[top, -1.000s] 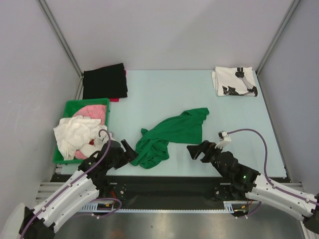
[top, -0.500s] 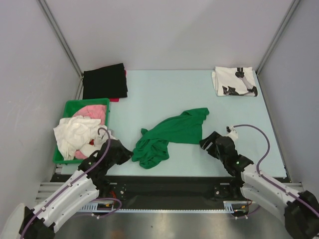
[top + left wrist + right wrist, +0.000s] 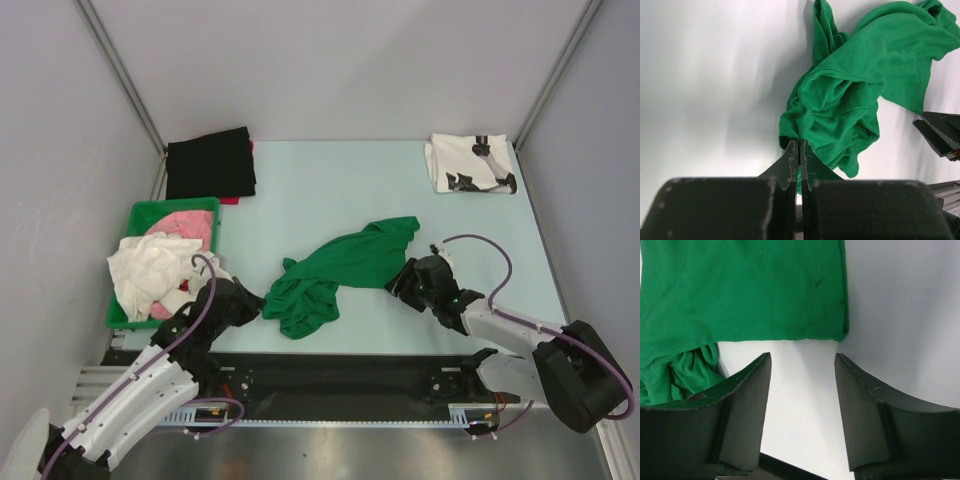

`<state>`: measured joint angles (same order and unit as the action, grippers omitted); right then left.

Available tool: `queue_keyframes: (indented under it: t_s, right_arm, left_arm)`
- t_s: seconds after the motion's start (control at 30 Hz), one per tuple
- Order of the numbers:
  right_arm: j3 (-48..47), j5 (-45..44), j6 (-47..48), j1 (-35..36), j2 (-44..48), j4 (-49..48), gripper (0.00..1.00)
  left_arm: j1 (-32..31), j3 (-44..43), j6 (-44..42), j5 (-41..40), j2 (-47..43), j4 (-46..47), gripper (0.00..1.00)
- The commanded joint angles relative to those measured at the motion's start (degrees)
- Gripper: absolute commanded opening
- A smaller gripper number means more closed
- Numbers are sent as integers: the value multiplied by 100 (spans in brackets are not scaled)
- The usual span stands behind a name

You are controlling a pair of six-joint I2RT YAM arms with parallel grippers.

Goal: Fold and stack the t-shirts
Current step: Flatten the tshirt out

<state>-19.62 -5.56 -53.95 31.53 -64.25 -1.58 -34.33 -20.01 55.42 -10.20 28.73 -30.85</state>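
Note:
The green t-shirt (image 3: 345, 265) lies crumpled in the middle of the table, bunched at its near left end. It also shows in the left wrist view (image 3: 850, 95) and the right wrist view (image 3: 740, 290). My left gripper (image 3: 262, 303) is shut, its tips (image 3: 800, 143) pinching the bunched near-left edge of the shirt. My right gripper (image 3: 398, 283) is open and empty, low over the table just short of the shirt's right hem (image 3: 802, 357). The white t-shirt with black print (image 3: 470, 163) lies folded at the back right corner.
A green bin (image 3: 140, 215) at the left holds white and pink cloth that spills over its rim. Folded black cloth (image 3: 210, 163) lies at the back left. Grey walls close in the table on three sides. The right gripper's fingers show in the left wrist view (image 3: 937, 135).
My left gripper was open beside the shirt and has shut on its near-left edge. My right gripper has moved away from the near edge, up to the shirt's right hem, still open.

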Motion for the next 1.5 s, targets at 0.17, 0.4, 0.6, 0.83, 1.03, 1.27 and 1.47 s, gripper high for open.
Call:
queue_keyframes:
  t_s: [0.17, 0.4, 0.6, 0.83, 1.03, 1.27, 1.47]
  right_arm:
    - [-569, -454, -220, 29, -632, 456, 54]
    - [-596, -928, -659, -15, -615, 1010, 55]
    - [-604, -877, -775, -173, -764, 1073, 55]
    - [-816, -841, -678, -191, -1142, 1002, 48]
    - [-824, -762, -529, -138, -1143, 870, 9]
    - [-1306, -550, 121, -384, -538, 1341, 0]
    - [-2975, -876, 815, -762, 1035, 3046, 0]
  left_arm:
    - [31, -56, -128, -97, -254, -105, 0]
    - [31, -100, -137, -97, -386, -211, 0]
    - [31, -108, -145, -61, -394, -220, 1]
    - [31, -91, -145, -79, -403, -228, 0]
    - [31, -117, -154, -97, -368, -220, 0]
    - [31, -994, -609, -351, -158, -517, 0]
    - [31, -2524, -1558, -923, 124, -852, 0]
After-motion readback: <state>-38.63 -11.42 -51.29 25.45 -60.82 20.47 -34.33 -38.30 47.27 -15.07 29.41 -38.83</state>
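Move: The green t-shirt's near-right corner lies just in front of the open right hand, about 3 cm ahead, 2 cm to its right and 2 cm below. The shirt's rolled far-right end is some 13 cm ahead and 1 cm right of that hand; the bunched part is about 17 cm left and 4 cm back. For the left hand, already pinching the raised left end, the corner lies roughly 29 cm right and 6 cm ahead. The right fingers pinch the shirt's near-right corner: the hand eases about 3 cm forward, a little right and down, turning some 10 degrees clockwise, shuts, then lifts about 10 cm, drifting forward. The left hand keeps its grip almost still, then rises some 10 cm in step, its fingers tipping up slightly. ##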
